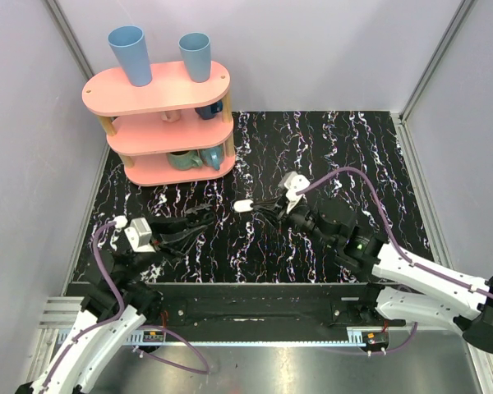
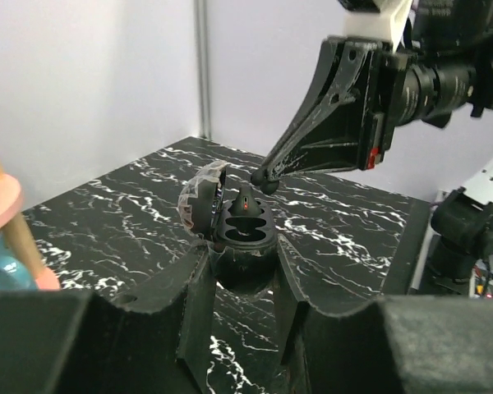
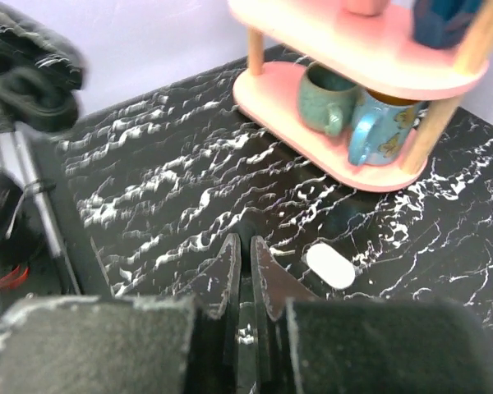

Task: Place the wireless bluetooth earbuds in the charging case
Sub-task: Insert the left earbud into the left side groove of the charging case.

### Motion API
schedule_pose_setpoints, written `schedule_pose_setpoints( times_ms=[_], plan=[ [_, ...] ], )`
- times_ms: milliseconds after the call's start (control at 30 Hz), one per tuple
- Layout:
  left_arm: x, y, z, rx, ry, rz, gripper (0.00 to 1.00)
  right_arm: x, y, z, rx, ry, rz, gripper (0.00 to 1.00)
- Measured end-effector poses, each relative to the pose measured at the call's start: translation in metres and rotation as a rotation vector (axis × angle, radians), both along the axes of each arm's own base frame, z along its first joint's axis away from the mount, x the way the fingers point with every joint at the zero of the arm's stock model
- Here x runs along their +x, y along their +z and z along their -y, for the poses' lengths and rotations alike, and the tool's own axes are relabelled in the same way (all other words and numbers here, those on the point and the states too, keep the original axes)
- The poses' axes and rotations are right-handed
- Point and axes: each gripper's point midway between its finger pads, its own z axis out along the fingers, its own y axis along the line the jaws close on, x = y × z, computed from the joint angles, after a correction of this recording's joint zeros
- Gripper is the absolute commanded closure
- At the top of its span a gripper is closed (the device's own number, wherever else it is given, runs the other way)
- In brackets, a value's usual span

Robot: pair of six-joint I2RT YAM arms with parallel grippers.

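Note:
The charging case [image 2: 246,238] is black with a marbled lid and stands open. My left gripper [image 2: 242,261] is shut on its base and holds it up. One black earbud [image 2: 245,202] with a red light sits in a slot of the case. My right gripper [image 2: 263,177] is shut on a second small black earbud [image 2: 261,180], just above and right of the open case. In the right wrist view the jaws [image 3: 245,243] are almost closed and the case [image 3: 29,70] is blurred at the upper left. No white earbuds show.
A flat white oval object [image 1: 243,205] lies on the black marbled table between the two grippers; it also shows in the right wrist view [image 3: 330,267]. A pink three-tier shelf [image 1: 160,123] with mugs and two blue cups [image 1: 130,53] stands at the back left.

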Motion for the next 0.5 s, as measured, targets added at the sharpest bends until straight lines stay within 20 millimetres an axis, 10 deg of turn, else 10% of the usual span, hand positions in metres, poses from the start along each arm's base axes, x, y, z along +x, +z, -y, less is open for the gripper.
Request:
schedule_pose_setpoints(
  times_ms=[500],
  plan=[
    [0.000,0.004,0.028,0.079,-0.154,-0.014,1.00,-0.055,0.113,-0.001,-0.089,0.334,0.355,1.00]
  ],
)
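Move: The open charging case, still in the left fingers, is about 12 cm left of the right hand, 6 cm back and 3 cm higher. The earbud pinched by the right hand is some 13 cm right of the left hand, 6 cm ahead, 2 cm lower. From the right hand, the white box lies roughly 14 cm ahead, 8 cm left and 22 cm down on the table. Right lifts the earbud some 11 cm, above case height, and back 5, turning counter-clockwise; left brings case 3 rightward. ##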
